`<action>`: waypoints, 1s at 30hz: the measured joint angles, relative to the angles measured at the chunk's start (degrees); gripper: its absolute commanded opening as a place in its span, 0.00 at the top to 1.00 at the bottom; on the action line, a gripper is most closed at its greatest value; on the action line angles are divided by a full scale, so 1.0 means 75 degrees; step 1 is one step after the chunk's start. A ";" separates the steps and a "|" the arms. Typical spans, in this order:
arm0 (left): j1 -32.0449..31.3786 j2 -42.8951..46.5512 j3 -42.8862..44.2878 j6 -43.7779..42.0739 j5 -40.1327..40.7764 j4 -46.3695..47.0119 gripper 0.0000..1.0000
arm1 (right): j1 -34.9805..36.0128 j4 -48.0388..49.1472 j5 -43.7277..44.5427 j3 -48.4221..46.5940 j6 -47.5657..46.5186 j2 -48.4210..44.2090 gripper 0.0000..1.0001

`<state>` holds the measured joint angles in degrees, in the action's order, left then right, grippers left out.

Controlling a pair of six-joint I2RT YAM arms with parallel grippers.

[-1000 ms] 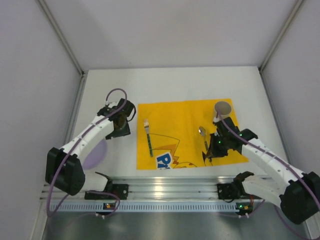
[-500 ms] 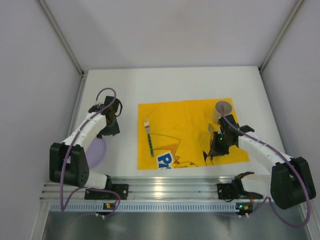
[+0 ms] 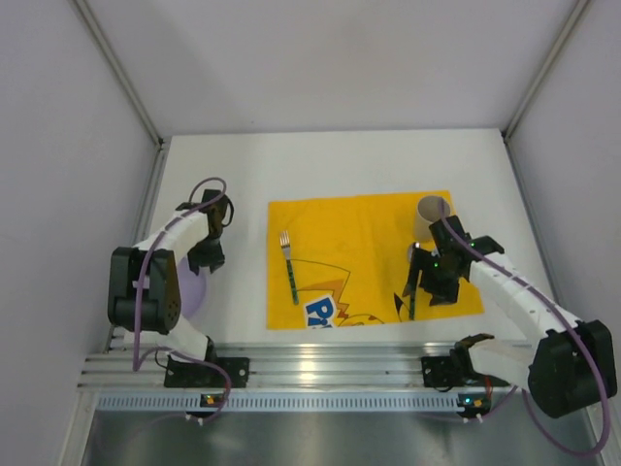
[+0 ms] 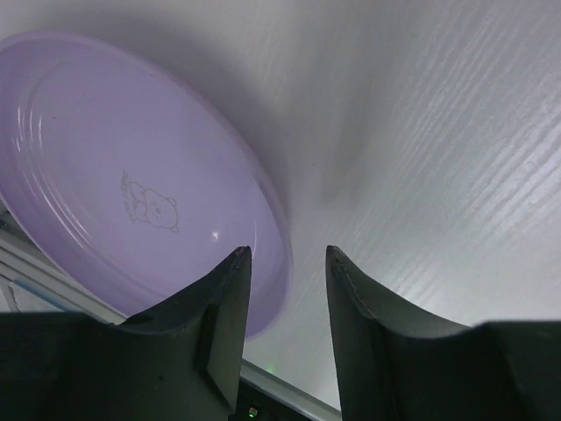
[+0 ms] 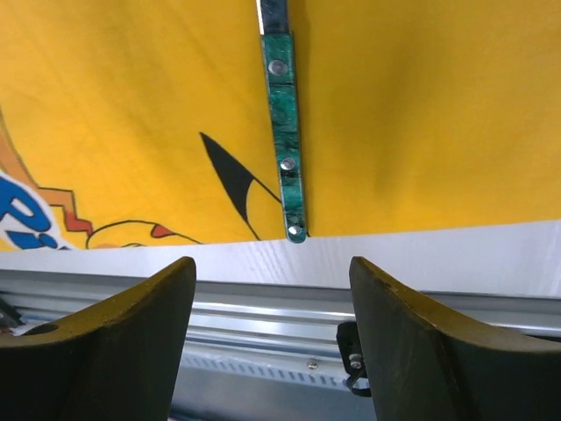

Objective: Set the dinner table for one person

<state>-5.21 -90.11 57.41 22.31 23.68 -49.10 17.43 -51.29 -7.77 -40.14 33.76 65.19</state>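
On the white dinner table (image 3: 340, 160) lies a yellow cartoon mat (image 3: 349, 228) with a fork (image 3: 289, 267) on its left side and a beige cup (image 3: 432, 212) at its far right corner. The green-handled spoon (image 5: 285, 132) lies on the mat, its handle end reaching the mat's near edge; from above the handle (image 3: 411, 306) and part of the bowl show. My right gripper (image 5: 272, 263) hangs open just above that handle end, holding nothing. A lavender plate (image 4: 131, 175) sits at the near left. My left gripper (image 4: 287, 250) is open, its narrow gap over the plate's rim, with nothing pinched.
The ribbed aluminium rail (image 3: 320, 374) runs along the near edge, just beyond the spoon's handle end in the right wrist view. Grey walls close in the table on the left, far and right sides. The left arm covers part of the plate (image 3: 194, 291) from above.
My right gripper has opened and let go of the spoon, which now lies on the mat. The left arm drew back toward the plate and its jaws narrowed.
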 measured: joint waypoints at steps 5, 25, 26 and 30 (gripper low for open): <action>0.0239 -0.0603 0.0003 -0.0003 -0.0061 0.0000 0.66 | 0.0000 -0.0463 0.0064 -0.0662 -0.0020 -0.0382 0.29; -0.1492 -0.1900 0.4570 0.0061 -0.0242 -0.1209 1.00 | 0.0000 -0.1638 0.0286 -0.2570 -0.0458 -0.1113 0.29; -0.2025 -0.2139 0.5222 0.0143 -0.0219 -0.1253 1.00 | 0.0000 -0.1693 0.0306 -0.2684 -0.0484 -0.1157 0.30; -0.4074 -0.3264 0.7233 0.0487 -0.0315 -0.1510 1.00 | 0.0000 -0.2037 0.0536 -0.2973 -0.0510 -0.1364 0.29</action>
<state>-35.77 -114.59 111.66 25.96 21.32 -60.42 17.43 -66.57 -3.75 -62.43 29.93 54.96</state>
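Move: The purple plate's middle lies about 9 cm left of the left hand and 5 cm back, some 4 cm lower, its right-hand rim almost under the half-open fingers. Level with that hand, about 5 cm lower, are the fork, some 19 cm to its right, and the yellow placemat's middle, about 39 cm to its right. From the right hand, the plate is about 60 cm left and level; the spoon it has let go of is 2 cm left, 1 cm ahead, 4 cm below. Down about 3 cm and a little left goes the left hand, closing its half-open fingers on the plate's rim; it then swings fast to the right, nearly 30 cm, forward and up about 15 cm each, towards the placemat's far left corner, turning clockwise. Meanwhile the right hand rises some 13 cm away from the spoon, fingers open and tipping forward. ##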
